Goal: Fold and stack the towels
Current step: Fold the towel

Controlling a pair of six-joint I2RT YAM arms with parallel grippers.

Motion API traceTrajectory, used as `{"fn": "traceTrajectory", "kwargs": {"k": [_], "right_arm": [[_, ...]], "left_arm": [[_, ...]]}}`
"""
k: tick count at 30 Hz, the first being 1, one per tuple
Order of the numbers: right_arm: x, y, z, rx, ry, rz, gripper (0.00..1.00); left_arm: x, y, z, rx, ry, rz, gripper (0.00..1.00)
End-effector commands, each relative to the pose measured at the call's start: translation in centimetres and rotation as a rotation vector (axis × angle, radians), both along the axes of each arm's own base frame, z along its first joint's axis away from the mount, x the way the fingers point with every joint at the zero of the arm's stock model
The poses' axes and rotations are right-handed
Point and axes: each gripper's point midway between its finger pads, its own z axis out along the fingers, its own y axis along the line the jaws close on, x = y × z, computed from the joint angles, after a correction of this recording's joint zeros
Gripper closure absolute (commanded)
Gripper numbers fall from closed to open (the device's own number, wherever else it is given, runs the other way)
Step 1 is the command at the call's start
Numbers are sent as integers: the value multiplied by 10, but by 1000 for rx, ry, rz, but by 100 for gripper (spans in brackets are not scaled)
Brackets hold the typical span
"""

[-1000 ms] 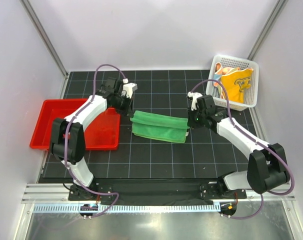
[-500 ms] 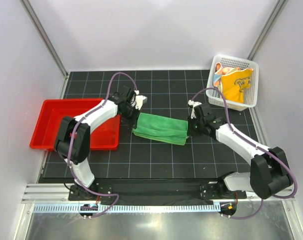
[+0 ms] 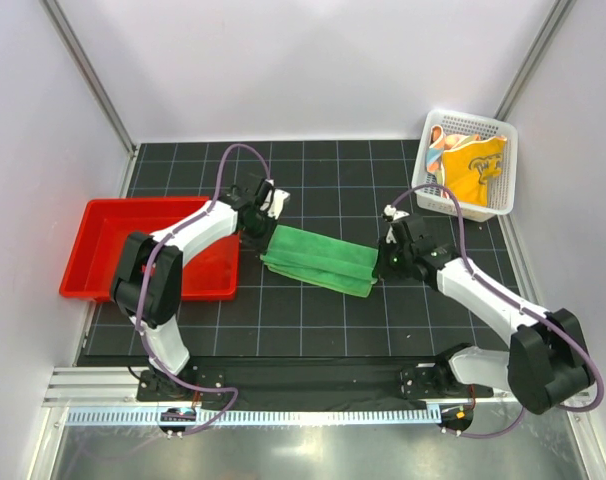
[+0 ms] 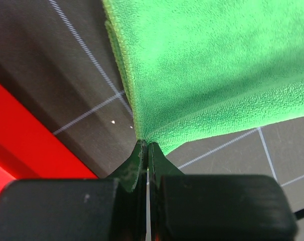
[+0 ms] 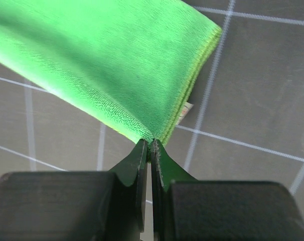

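Observation:
A plain green towel (image 3: 318, 259), folded into a long strip, is stretched between my two grippers over the middle of the black gridded mat. My left gripper (image 3: 265, 238) is shut on the strip's left corner (image 4: 144, 138). At the other end my right gripper (image 3: 379, 268) pinches the right corner (image 5: 151, 136), jaws shut on the cloth. A small label (image 5: 183, 111) shows at that end's hem. An orange towel (image 3: 473, 166) with cartoon print lies crumpled in the white mesh basket (image 3: 502, 206) at the back right. A dark blue towel is not in view.
A red plastic tray (image 3: 108, 256) sits at the left edge of the mat, right beside my left arm; its red wall (image 4: 21, 145) shows in the left wrist view. White walls with metal posts surround the mat.
Both grippers have come down and nearer with the green towel. The left end came only slightly nearer, and the strip is still slanted over the mat.

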Motion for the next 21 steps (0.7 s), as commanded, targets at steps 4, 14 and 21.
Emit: {"fn": "traceTrajectory", "kwargs": {"k": [4, 14, 21], "right_arm": [[-12, 17, -3, 185, 0, -110, 92], [-27, 19, -17, 233, 69, -161, 70], [4, 15, 7, 240, -7, -297, 66]], "left_arm": [[20, 11, 11, 42, -94, 78, 100], [24, 21, 13, 103, -91, 113, 70], [43, 13, 61, 60, -173, 188, 61]]}}
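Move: Both hands still pinch the folded-over edge of the green towel. Its near left corner lies about 1 cm back, 1 cm right and 2 cm below the left hand; the far left corner is some 7 cm ahead and 3 cm right, and the red bin's nearest wall about 5 cm left, level with it. For the right hand, the near right corner is roughly 4 cm back, 1 cm left and 4 cm down, the far right corner about 7 cm straight ahead. Back and down, about 4 cm each, the right hand lowers its end of the flap onto the near right corner, starting to open on the way, then rises and eases forward some 2 cm. The left hand draws its corner about 2 cm left and slightly forward at the same height, opens and lets go, then lifts away forward and up, turning slightly counter-clockwise. ##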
